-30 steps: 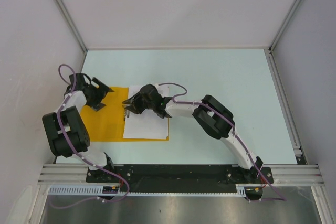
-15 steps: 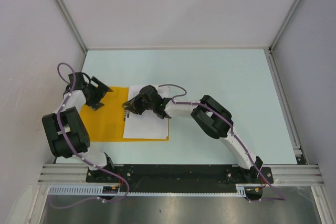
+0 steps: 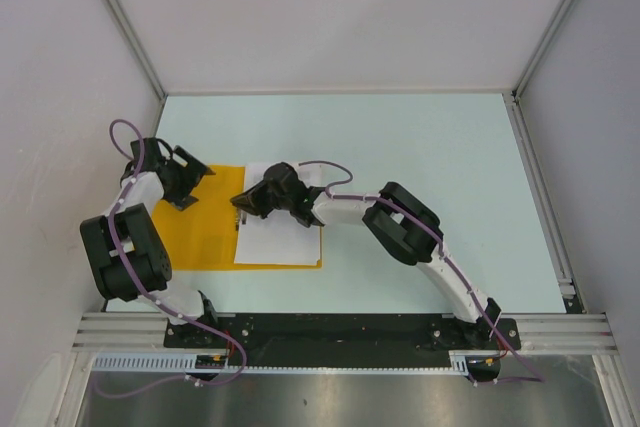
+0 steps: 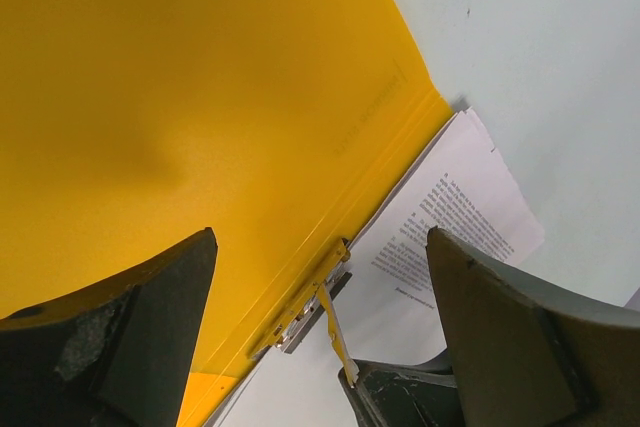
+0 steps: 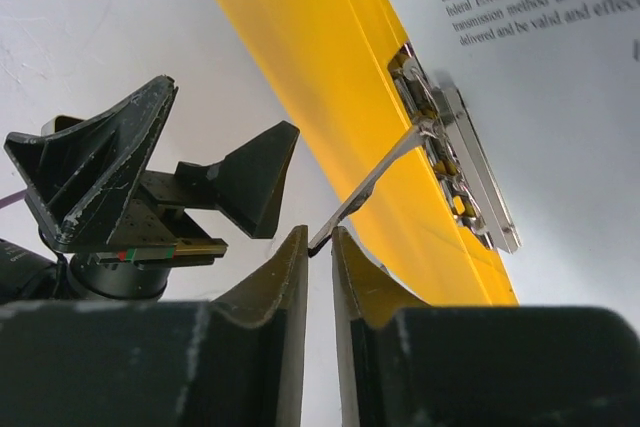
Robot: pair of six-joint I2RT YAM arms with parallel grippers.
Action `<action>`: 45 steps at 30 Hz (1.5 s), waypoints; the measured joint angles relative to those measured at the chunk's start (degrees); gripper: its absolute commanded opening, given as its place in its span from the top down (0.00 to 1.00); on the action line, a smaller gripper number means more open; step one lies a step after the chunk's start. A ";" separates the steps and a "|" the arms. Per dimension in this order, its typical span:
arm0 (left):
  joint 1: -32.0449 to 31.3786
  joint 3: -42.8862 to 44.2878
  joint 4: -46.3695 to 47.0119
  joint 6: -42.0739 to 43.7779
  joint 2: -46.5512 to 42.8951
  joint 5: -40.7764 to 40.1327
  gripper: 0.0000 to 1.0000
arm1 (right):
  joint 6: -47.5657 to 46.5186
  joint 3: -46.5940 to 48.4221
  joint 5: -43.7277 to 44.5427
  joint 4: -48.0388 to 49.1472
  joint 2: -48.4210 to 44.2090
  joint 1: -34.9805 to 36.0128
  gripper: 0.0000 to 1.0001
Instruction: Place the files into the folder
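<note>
The orange-yellow folder (image 3: 195, 232) lies open on the table, with the files (image 3: 280, 242), white printed sheets, on its right half. A metal clip (image 5: 450, 172) runs along the spine. Its thin lever (image 5: 375, 182) stands up from the spine. My right gripper (image 5: 318, 237) has its jaws a narrow gap apart around the lever's tip. The tip touches one finger only. My left gripper (image 4: 320, 237) hangs wide open over the folder's left cover (image 4: 200, 97), holding nothing. In the top view the right gripper (image 3: 243, 204) sits at the spine and the left gripper (image 3: 190, 182) at the folder's far left corner.
The pale table (image 3: 430, 147) stretches to the right and far side of the folder. White walls with metal rails (image 3: 540, 187) enclose it. Only the right gripper stands at the spine; the left one is over the left cover.
The right gripper's jaws have narrowed around the clip lever and the gripper has edged slightly left. The left arm and the folder have not moved.
</note>
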 measured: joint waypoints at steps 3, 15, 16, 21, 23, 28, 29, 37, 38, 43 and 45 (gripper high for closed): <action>0.00 0.00 0.00 0.02 0.00 0.00 0.08 | 0.13 0.00 -0.07 -0.17 0.00 0.15 0.90; -0.02 0.26 -1.05 1.18 4.35 -0.28 0.09 | -2.56 -1.11 -1.99 0.55 0.00 0.44 1.00; -0.09 0.28 -1.29 1.40 4.96 -0.59 0.09 | -3.61 -1.29 -2.23 0.59 0.00 0.44 1.00; -0.35 1.20 -1.79 1.70 7.67 -1.55 0.10 | -8.63 -2.45 -3.48 1.18 0.00 0.55 1.00; -0.44 1.73 -1.77 1.68 8.37 -1.36 0.10 | -10.97 -2.54 -3.74 1.03 0.00 0.59 1.00; -0.55 3.61 -2.27 2.05 10.16 -0.81 0.10 | -17.81 -2.45 -3.91 -0.02 0.00 0.59 1.00; -0.61 3.96 -2.36 2.14 10.47 -0.79 0.10 | -19.15 -2.40 -3.91 -0.42 -0.02 0.59 1.00; -1.27 5.11 -2.82 3.04 11.34 -1.11 0.10 | -31.52 0.44 -3.26 -6.60 -0.02 0.55 1.00; -1.31 5.14 -2.82 3.08 11.34 -1.22 0.10 | -32.57 0.72 -3.04 -7.10 -0.02 0.55 1.00; -1.51 5.22 -2.84 3.13 11.39 -1.51 0.10 | -38.42 3.45 -1.22 -11.37 -0.02 0.55 1.00; -1.60 5.25 -2.82 3.15 11.39 -1.57 0.10 | -40.37 4.39 -0.37 -12.85 -0.02 0.55 1.00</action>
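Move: The yellow cover lies under the left gripper, its middle about 7 cm below, some 4 cm back and 2 cm left. The folder's clip is roughly 4 cm back and 7 cm right of that gripper, 6 cm below. From the right gripper the upright lever's middle is about 3 cm below, 1 cm ahead and 1 cm left, its tip already between the fingers. The paper stack's middle is some 9 cm right of that gripper, level fore and aft, 7 cm below. Shut the right fingers fully on the tip of the clip's lever, then draw it back nearly 3 cm and press it down about 4 cm towards the folder, drifting slightly right and turning the wrist some 40 degrees, partly counter-clockwise. Meanwhile, lower the open left gripper about 5 cm onto the yellow cover and keep it bearing there. ##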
